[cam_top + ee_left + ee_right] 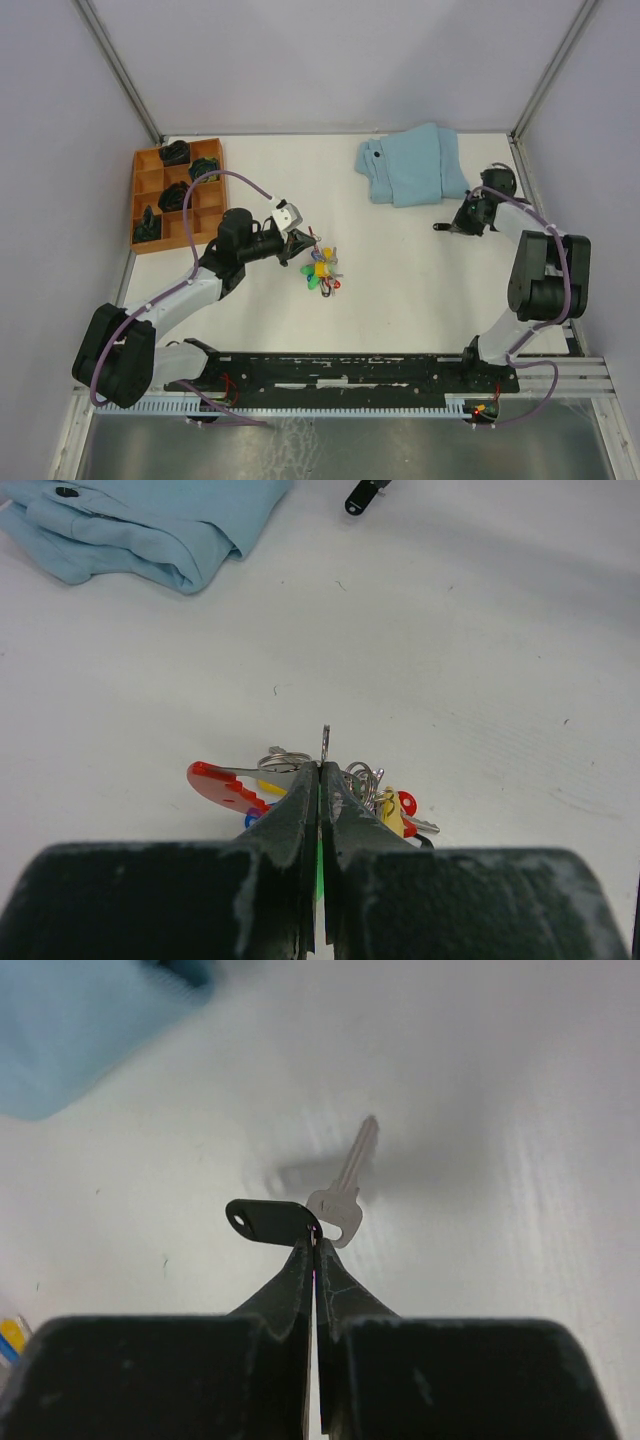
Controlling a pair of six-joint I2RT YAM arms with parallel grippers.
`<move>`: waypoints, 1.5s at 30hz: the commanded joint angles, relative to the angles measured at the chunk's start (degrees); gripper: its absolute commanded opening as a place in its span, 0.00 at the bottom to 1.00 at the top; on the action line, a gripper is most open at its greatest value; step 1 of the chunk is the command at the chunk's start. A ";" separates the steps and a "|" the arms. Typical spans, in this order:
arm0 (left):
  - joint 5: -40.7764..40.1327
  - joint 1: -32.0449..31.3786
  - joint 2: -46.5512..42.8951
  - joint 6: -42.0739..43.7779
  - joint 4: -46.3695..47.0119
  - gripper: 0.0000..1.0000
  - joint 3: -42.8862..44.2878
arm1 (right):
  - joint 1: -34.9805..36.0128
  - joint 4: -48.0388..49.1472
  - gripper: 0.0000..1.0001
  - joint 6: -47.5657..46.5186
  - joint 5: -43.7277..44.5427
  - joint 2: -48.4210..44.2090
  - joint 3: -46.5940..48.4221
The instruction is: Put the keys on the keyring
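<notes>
The keys (322, 270) lie in a bunch mid-table, with yellow, green, blue and red heads. In the left wrist view the bunch (392, 808) sits at my fingertips beside the red-and-grey keyring (225, 783). My left gripper (322, 765) is shut on the bunch; a thin metal ring (325, 742) sticks up from the jaws and green shows between them. In the top view it (298, 243) is at the bunch's left edge. My right gripper (315, 1240) is shut on a black-headed key (268, 1222), with a silver key (345, 1190) at the tip. It (452, 227) is at the right, below the cloth.
A folded light-blue cloth (410, 165) lies at the back right; it also shows in the left wrist view (140, 525). An orange compartment tray (140, 200) with dark lumps stands at the back left. Grey walls enclose the table.
</notes>
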 commanded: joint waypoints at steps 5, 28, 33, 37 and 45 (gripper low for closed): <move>-0.12 -0.28 0.02 1.87 1.48 0.03 1.59 | 15.88 -8.15 0.02 -8.87 1.91 -7.39 2.47; 0.22 -0.29 0.38 1.98 1.39 0.03 1.71 | 45.98 -8.05 0.22 -10.47 12.17 -9.66 -6.60; 0.19 -0.23 0.29 1.99 1.39 0.03 1.65 | 45.61 -8.51 0.35 -11.52 11.37 -13.49 -7.71; 0.34 -0.26 0.12 1.97 1.39 0.03 1.62 | 43.24 -8.09 0.40 -13.02 6.76 -14.33 -8.17; 0.76 -0.29 0.26 1.96 1.39 0.03 1.62 | 42.33 -9.86 0.43 -14.15 3.10 -10.84 -4.88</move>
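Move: The right hand already holds the loose key by its black tag. The bare table spot it is taken to is about 14 cm back and 21 cm to the left, some 3 cm lower. The hanging key bunch is roughly 35 cm left, 13 cm back and a little higher; the blue cloth is about 17 cm ahead and 11 cm left, near table height. From the left hand, that spot lies about 14 cm right, 3 cm back and 14 cm below. The loose key on its black tag is swept left and back by the right hand towards the key bunch, in a low arc that lifts about 3 cm, then sinks. The hand turns some 50 degrees counter-clockwise on the way; at the sweep's end its fingers open to let go of the tag, then it rises about a centimetre. ##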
